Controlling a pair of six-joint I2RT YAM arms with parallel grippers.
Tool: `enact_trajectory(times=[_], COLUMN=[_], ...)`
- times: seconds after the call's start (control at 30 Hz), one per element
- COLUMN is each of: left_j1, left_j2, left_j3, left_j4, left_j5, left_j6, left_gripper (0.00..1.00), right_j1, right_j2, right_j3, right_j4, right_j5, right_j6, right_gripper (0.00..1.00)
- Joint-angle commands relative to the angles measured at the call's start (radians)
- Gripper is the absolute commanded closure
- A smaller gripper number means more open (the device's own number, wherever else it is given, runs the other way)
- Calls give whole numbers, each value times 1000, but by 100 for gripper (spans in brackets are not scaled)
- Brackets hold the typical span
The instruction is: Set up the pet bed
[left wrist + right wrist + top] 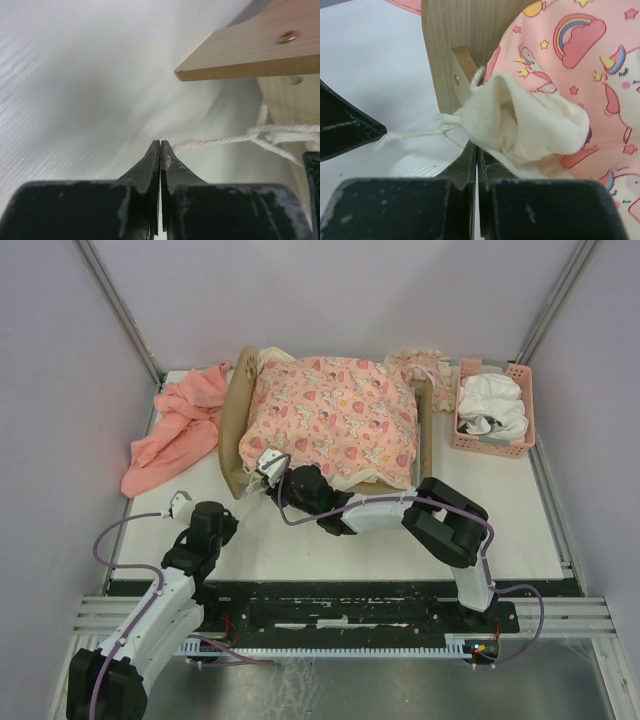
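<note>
The pet bed [236, 430] is a light-wood frame at the back middle of the table. A pink unicorn-print cushion [335, 420] covers its top. My right gripper [268, 462] is at the bed's near left corner with its jaws shut. In the right wrist view its tips [476, 145] rest against a bunched cream fabric corner [530, 125] beside the wooden board [455, 40] and a cream string [415, 135]; nothing shows between the jaws. My left gripper [178, 504] is shut on the end of the cream string, low over the table left of the bed. Its tips [160, 142] hold the string [220, 142] under the wooden board [250, 55].
A salmon-pink cloth [175, 430] lies crumpled left of the bed. A pink plastic basket [530, 410] with white cloth [492, 400] in it stands at the back right. A frilly cream cloth [420, 362] lies behind the bed. Walls close in the table on three sides.
</note>
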Motion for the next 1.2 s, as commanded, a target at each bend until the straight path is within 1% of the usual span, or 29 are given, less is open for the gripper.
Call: enact_trajectory(times=[0.0,0.23,0.37,0.43,0.47,0.5,0.6,0.7,0.77,0.87,1.03,1.17], left_j1=[6,6,6,6,6,5,6,6,5,5,5,3], left_j2=[32,36,17,-6,-24,-41,-85,-88,-72,-33,37,76], left_j3=[-21,-29,-25,-23,-25,-29,-47,-48,-43,-31,-57,-76], left_j4=[35,44,50,82,113,145,269,368,413,442,566,664], left_j5=[-9,-15,-12,-1,19,35,103,181,211,184,167,177], left_j6=[-87,-100,-76,-22,13,49,140,231,270,282,334,357], left_gripper=[97,97,96,85,78,73,66,63,61,61,63,63], right_j1=[23,80,88,93,94,95,100,100,100,102,102,102], right_j2=[-48,-47,-22,-21,-22,-25,-31,-32,-31,-28,-26,-21], right_j3=[-36,-88,-62,-81,-89,-96,-95,-83,-77,-82,-116,-119], right_j4=[131,278,266,296,319,328,321,293,277,275,327,330], right_j5=[91,271,248,249,256,266,311,336,341,352,403,376], right_j6=[149,187,205,220,230,239,246,265,278,297,307,308], right_gripper=[98,98,98,98,98,98,98,98,98,98,98,98])
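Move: Just ahead of the left hand, which already pinches the loose end of the cord, is the cord knot, about 6 cm forward, 3 cm right and 3 cm up. The headboard corner is some 5 cm ahead of that hand, 1 cm right and slightly lower; the bunched cream hem lies 7 cm forward and 6 cm right, about 5 cm higher. From the right hand, already holding that hem, the knot lies roughly 3 cm left, 1 cm back and 1 cm down. Drawing the cord end about 2 cm down and slightly back, the left hand then opens its fingers partway and lets go, rising some 7 cm and going 5 cm forward and 3–4 cm right towards the knot, tipping up about 20 degrees and turning clockwise. The right keeps its pinch on the hem, easing back 2 cm, then up 2 cm, rolling its left side up and turning clockwise. ##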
